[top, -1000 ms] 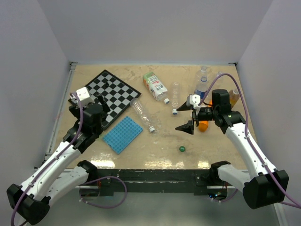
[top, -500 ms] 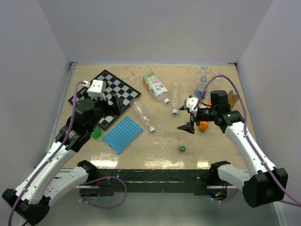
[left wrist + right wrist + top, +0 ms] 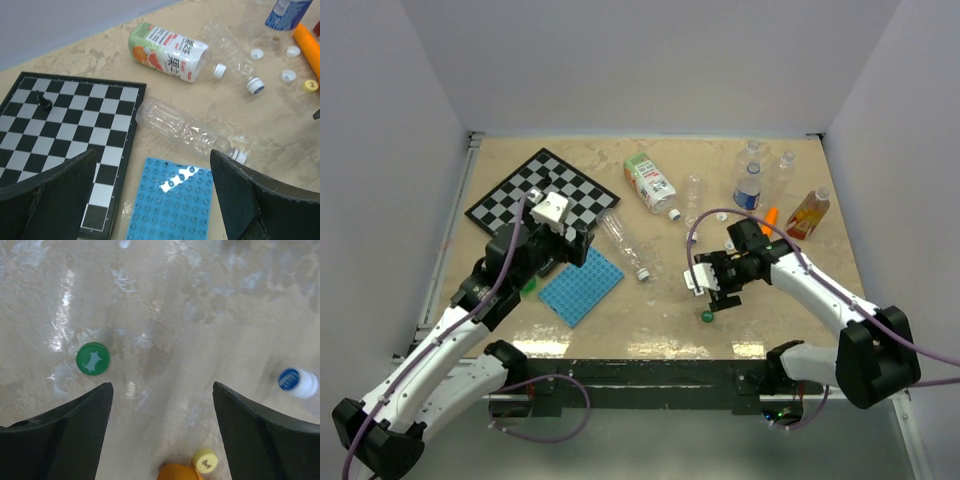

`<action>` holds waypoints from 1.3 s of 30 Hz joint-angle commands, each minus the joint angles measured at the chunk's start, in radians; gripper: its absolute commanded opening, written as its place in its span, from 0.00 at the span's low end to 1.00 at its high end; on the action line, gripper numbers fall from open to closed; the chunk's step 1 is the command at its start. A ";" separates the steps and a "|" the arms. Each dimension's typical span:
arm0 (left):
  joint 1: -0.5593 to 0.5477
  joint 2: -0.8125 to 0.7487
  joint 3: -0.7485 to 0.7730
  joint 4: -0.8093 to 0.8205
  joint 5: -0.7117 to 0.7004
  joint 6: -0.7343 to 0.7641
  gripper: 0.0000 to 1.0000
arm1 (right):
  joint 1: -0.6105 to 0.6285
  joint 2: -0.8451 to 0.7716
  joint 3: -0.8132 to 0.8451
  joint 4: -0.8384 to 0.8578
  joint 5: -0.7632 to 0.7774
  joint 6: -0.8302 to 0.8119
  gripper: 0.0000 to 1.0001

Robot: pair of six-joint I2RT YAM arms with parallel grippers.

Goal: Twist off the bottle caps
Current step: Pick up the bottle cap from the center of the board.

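Note:
A loose green bottle cap [image 3: 93, 358] lies on the table, just ahead and left of my open right gripper [image 3: 161, 386], which holds nothing. From above, that gripper [image 3: 720, 298] hangs just beyond the green cap [image 3: 706, 316]. A clear bottle [image 3: 185, 127] lies on its side with a white cap [image 3: 237, 156]. My open, unloaded left gripper [image 3: 152, 151] hovers just short of it. The labelled bottle [image 3: 170, 52] lies further back, its white cap [image 3: 219, 70] on. Seen from above, my left gripper [image 3: 572, 243] is between the chessboard and the clear bottle [image 3: 625, 243].
A blue studded plate [image 3: 172, 205] and a chessboard [image 3: 60, 125] lie under the left gripper. Loose caps [image 3: 288, 75], a yellow cap [image 3: 205, 460] and an orange toy [image 3: 770, 218] lie mid-right. Bottles [image 3: 748, 185] stand at the back right. A blue-topped bottle neck [image 3: 295, 381] lies right.
My right arm swung toward the near edge, off the orange toy, to hang by the green cap. My left arm moved right, from the chessboard to the blue plate.

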 commanded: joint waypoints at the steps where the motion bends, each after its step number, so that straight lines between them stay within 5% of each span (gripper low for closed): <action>1: 0.004 -0.049 -0.071 0.106 -0.034 0.084 1.00 | 0.104 0.053 -0.045 0.084 0.139 -0.006 0.82; 13: 0.004 -0.170 -0.125 0.141 -0.073 0.088 1.00 | 0.239 0.087 -0.094 0.063 0.178 0.039 0.69; 31: 0.004 -0.161 -0.131 0.141 -0.076 0.087 1.00 | 0.279 0.133 -0.013 -0.064 0.251 -0.056 0.69; 39: 0.004 -0.160 -0.133 0.141 -0.073 0.088 1.00 | 0.411 0.196 -0.054 0.024 0.319 0.002 0.57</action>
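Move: The green cap lies alone on the table, about 7 cm back from the right hand, 2 cm to its left and some 8 cm below. The yellow cap is about 5 cm ahead of this hand and 6 cm to its right; the orange cone beyond it is 10 cm ahead and 11 cm right. The small bottle's white cap lies about 11 cm ahead and 5 cm left. From the left hand, the green cap is some 12 cm back, 30 cm right and 25 cm down. The right hand comes down and back to the green cap, roughly 7 cm lower and 6 cm nearer its base, most of it quickly at first, then a near-hover and a last slow dip with a little drift left, while the wrist tips steeper and turns counter-clockwise, some 20 degrees each, and the open fingers narrow to a bit over half their range around the cap without pinching it yet. The empty left hand, still wide open, shifts about 2 cm left over the blue plate, dipping and coming back up as its fingers tilt upward. ##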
